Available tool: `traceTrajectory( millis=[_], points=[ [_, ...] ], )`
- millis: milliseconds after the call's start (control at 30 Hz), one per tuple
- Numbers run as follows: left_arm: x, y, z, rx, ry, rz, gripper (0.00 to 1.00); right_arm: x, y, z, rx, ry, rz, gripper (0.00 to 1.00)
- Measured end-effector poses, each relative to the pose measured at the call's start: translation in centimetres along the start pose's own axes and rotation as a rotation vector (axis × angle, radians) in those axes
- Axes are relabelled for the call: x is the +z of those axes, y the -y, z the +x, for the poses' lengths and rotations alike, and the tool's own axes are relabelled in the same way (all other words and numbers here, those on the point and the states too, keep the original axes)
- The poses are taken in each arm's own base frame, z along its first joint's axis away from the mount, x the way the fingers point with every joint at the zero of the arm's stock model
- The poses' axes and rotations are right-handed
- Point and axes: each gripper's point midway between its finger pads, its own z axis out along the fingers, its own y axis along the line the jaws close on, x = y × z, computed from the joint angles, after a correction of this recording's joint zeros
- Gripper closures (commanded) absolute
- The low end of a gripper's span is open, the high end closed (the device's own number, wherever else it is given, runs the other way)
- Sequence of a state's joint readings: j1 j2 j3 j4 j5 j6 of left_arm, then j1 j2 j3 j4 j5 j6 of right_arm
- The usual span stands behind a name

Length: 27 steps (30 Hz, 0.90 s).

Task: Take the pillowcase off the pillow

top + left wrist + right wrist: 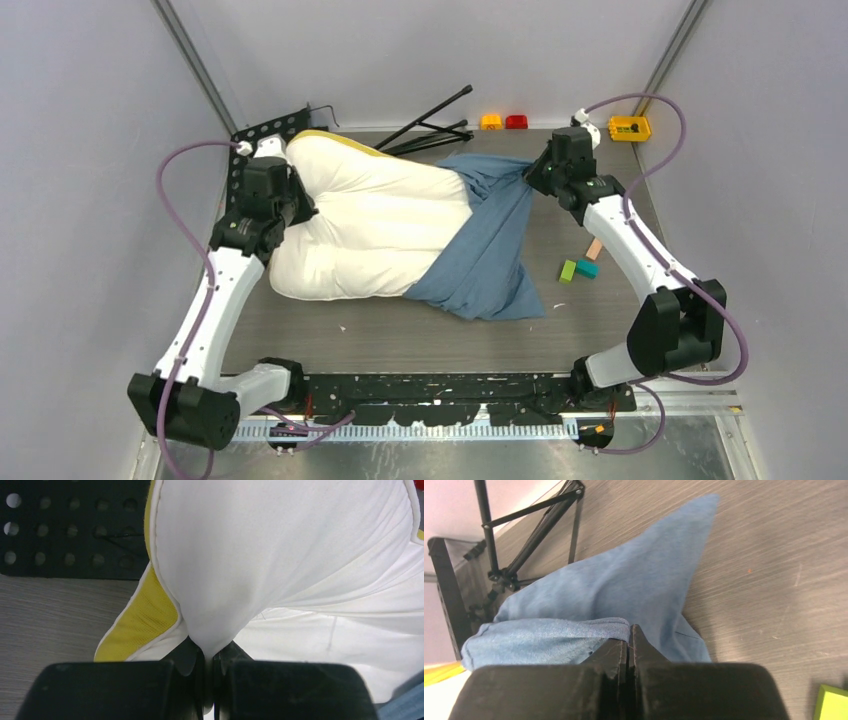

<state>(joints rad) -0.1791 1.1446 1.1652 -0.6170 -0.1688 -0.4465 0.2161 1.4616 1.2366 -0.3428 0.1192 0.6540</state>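
The cream-white pillow (365,225) is held up over the table's left and middle, its right end still inside the dusty blue pillowcase (490,255). My left gripper (296,205) is at the pillow's left end. In the left wrist view it (210,652) is shut on a pinched fold of the white pillow fabric (260,555), beside the yellow edging (142,622). My right gripper (531,172) is at the pillowcase's far right corner, where the cloth is drawn to a point. Up close it (629,630) is shut on the hem of the blue pillowcase (624,587).
A folded black tripod (430,125) and a black perforated plate (262,130) lie at the back. Small yellow (491,121), red (516,121) and yellow (629,127) bins sit along the far edge. Green (567,270), teal (586,267) and salmon (594,249) blocks lie right of the pillowcase.
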Motion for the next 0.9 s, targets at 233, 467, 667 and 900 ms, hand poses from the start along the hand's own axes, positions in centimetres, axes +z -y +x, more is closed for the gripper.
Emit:
traceTrajectory(
  millis=[233, 467, 667, 900],
  points=[
    [-2.3, 0.2, -1.0, -0.024, 0.052, 0.029, 1.0, -1.8, 2.7, -1.6, 0.094, 0.024, 0.082, 1.0],
    [-1.8, 0.8, -0.4, -0.06, 0.052, 0.066, 1.0, -3.6, 0.7, -3.1, 0.106, 0.033, -0.03, 1.0],
    [0.9, 3.4, -2.7, -0.062, 0.055, 0.141, 1.0, -3.3, -5.2, -9.6, 0.101, 0.073, -0.173, 1.0],
    [-2.8, 6.6, -11.8, -0.035, 0.352, 0.279, 0.99, -10.7, -11.3, -17.5, 0.061, 0.316, -0.421, 1.0]
  ],
)
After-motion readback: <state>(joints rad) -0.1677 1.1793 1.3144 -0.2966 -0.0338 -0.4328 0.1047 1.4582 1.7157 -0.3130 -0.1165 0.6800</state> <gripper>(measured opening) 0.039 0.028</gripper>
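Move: Held up between the two hands, the pillow has its middle about 11 cm right, 2 cm ahead and 12 cm below the left hand, with the pillowcase some 28 cm right, 2 cm ahead and 16 cm below that hand. From the right hand, the pillow's middle is about 26 cm left and 5 cm back, and the case's middle 7 cm left, 6 cm back and 14 cm below. The green block lies roughly 8 cm right and 9 cm back of the right hand. Pulling sideways first, the right hand draws its pinched end of the pillowcase about 3 cm right, away from the left hand's grip on the pillow. Both hands then heave forward and up, the right ending some 23 cm higher and easing back at the end, the left about 12 cm higher; both tip their fingers up towards level and keep their grips. ##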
